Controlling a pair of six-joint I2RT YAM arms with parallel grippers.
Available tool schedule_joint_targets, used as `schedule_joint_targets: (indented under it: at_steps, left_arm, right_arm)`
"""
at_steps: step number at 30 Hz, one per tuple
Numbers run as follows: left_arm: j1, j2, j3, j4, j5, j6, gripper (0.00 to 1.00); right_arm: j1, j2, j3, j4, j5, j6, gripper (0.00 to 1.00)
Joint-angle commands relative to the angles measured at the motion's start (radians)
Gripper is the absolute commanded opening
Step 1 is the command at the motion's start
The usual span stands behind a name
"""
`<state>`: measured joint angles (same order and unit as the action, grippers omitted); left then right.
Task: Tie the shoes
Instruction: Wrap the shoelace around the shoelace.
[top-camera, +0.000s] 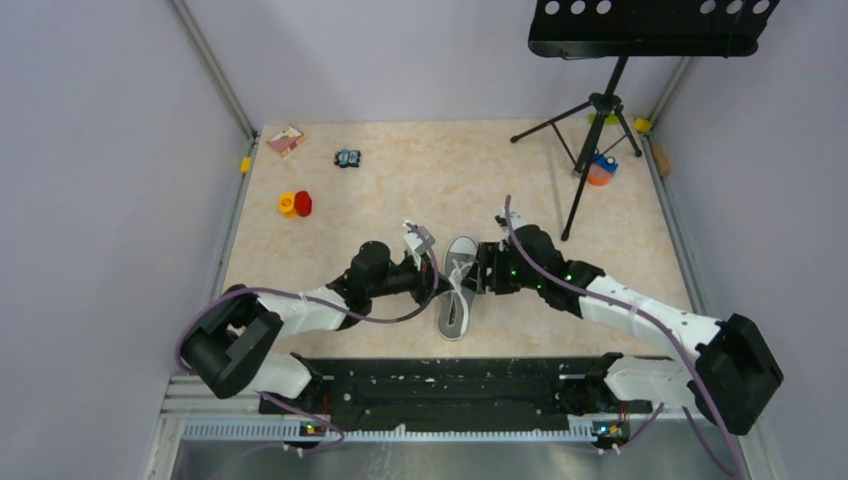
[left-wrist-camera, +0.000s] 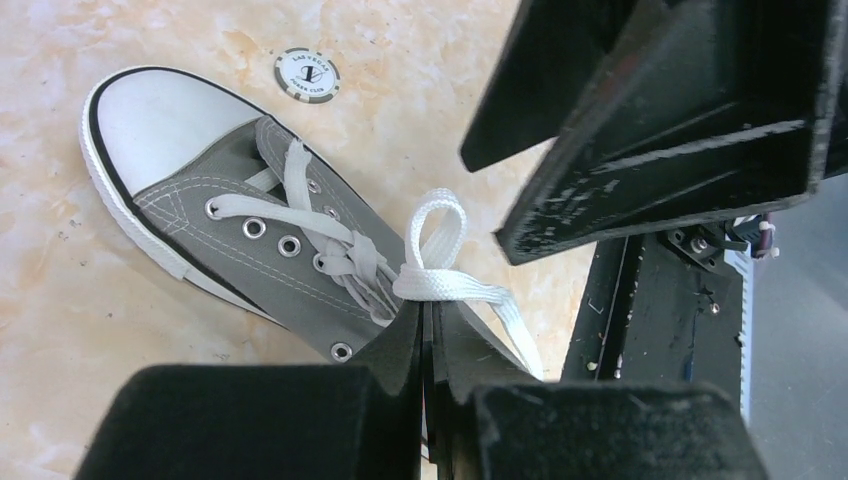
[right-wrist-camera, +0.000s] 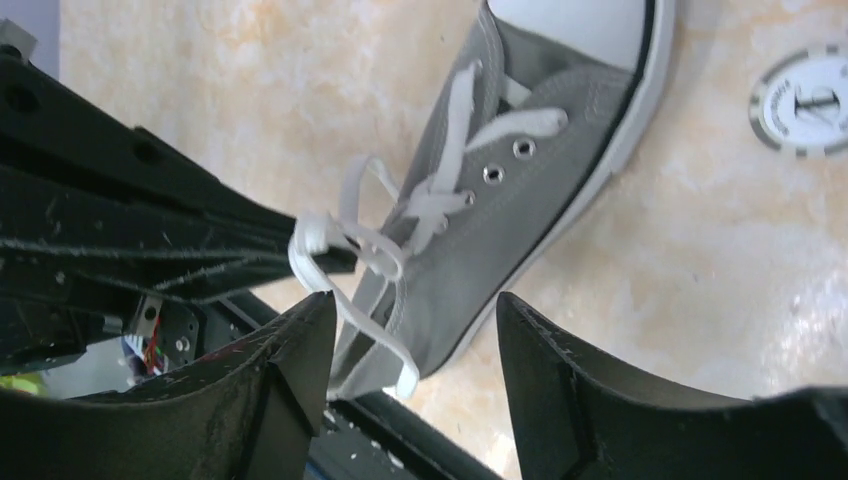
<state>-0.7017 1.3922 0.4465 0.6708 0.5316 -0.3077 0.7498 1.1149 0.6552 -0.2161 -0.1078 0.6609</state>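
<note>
The grey shoe (top-camera: 458, 292) lies in the middle of the table between both arms, its white toe cap pointing away from the bases. My left gripper (left-wrist-camera: 432, 306) is shut on a white lace (left-wrist-camera: 436, 240), pinching a small loop above the shoe's (left-wrist-camera: 250, 235) eyelets. The right wrist view shows the same left fingers (right-wrist-camera: 150, 235) holding that lace (right-wrist-camera: 320, 250) beside the shoe (right-wrist-camera: 500, 200). My right gripper (right-wrist-camera: 415, 305) is open, and a loose length of lace hangs by its left finger. In the top view the left gripper (top-camera: 432, 268) and right gripper (top-camera: 482, 270) flank the shoe.
A poker chip (left-wrist-camera: 307, 75) lies on the table to the right of the shoe. A music stand tripod (top-camera: 598, 120) stands at the back right, with an orange and blue object (top-camera: 601, 168) by it. Red and yellow pieces (top-camera: 295, 204), a card (top-camera: 285, 139) and a small dark toy (top-camera: 347, 158) sit back left.
</note>
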Motion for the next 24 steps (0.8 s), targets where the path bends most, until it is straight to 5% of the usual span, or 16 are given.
schedule_joint_targets:
  at_steps: [1,14,24]
  left_arm:
    - [0.003,-0.015,0.018,0.004,0.029,0.024,0.00]
    - [0.013,-0.025,0.028,-0.052,0.001,0.079,0.00]
    - [0.017,-0.032,0.043,-0.074,0.007,0.087,0.00]
  right_arm:
    - [-0.013,0.088,0.062,0.100,0.007,-0.053,0.60]
    - [-0.055,0.258,0.073,0.259,-0.183,-0.080,0.49]
    - [-0.054,0.243,0.058,0.308,-0.224,-0.071,0.40]
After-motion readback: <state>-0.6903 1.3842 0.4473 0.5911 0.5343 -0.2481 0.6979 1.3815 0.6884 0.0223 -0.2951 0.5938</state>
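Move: The lace loop at the shut left fingertips is about 4 cm to the right hand's left, level fore and aft and roughly 1 cm lower. Counted from the right hand, the shoe's knot is some 2 cm ahead, 4 cm left and 5 cm below, the toe cap about 12 cm straight ahead and 7 cm down. The loop stands roughly 2 cm to the left hand's right, level with it in height and fore and aft. Forward about 3 cm first, then left some 3 cm and down, rising slightly at the end, the open right fingers come in beside the lace loop, turning a little counter-clockwise and narrowing from roughly two-thirds to two-fifths open. The left fingers stay shut on the lace and sink about 1.5 cm, easing slightly left. ##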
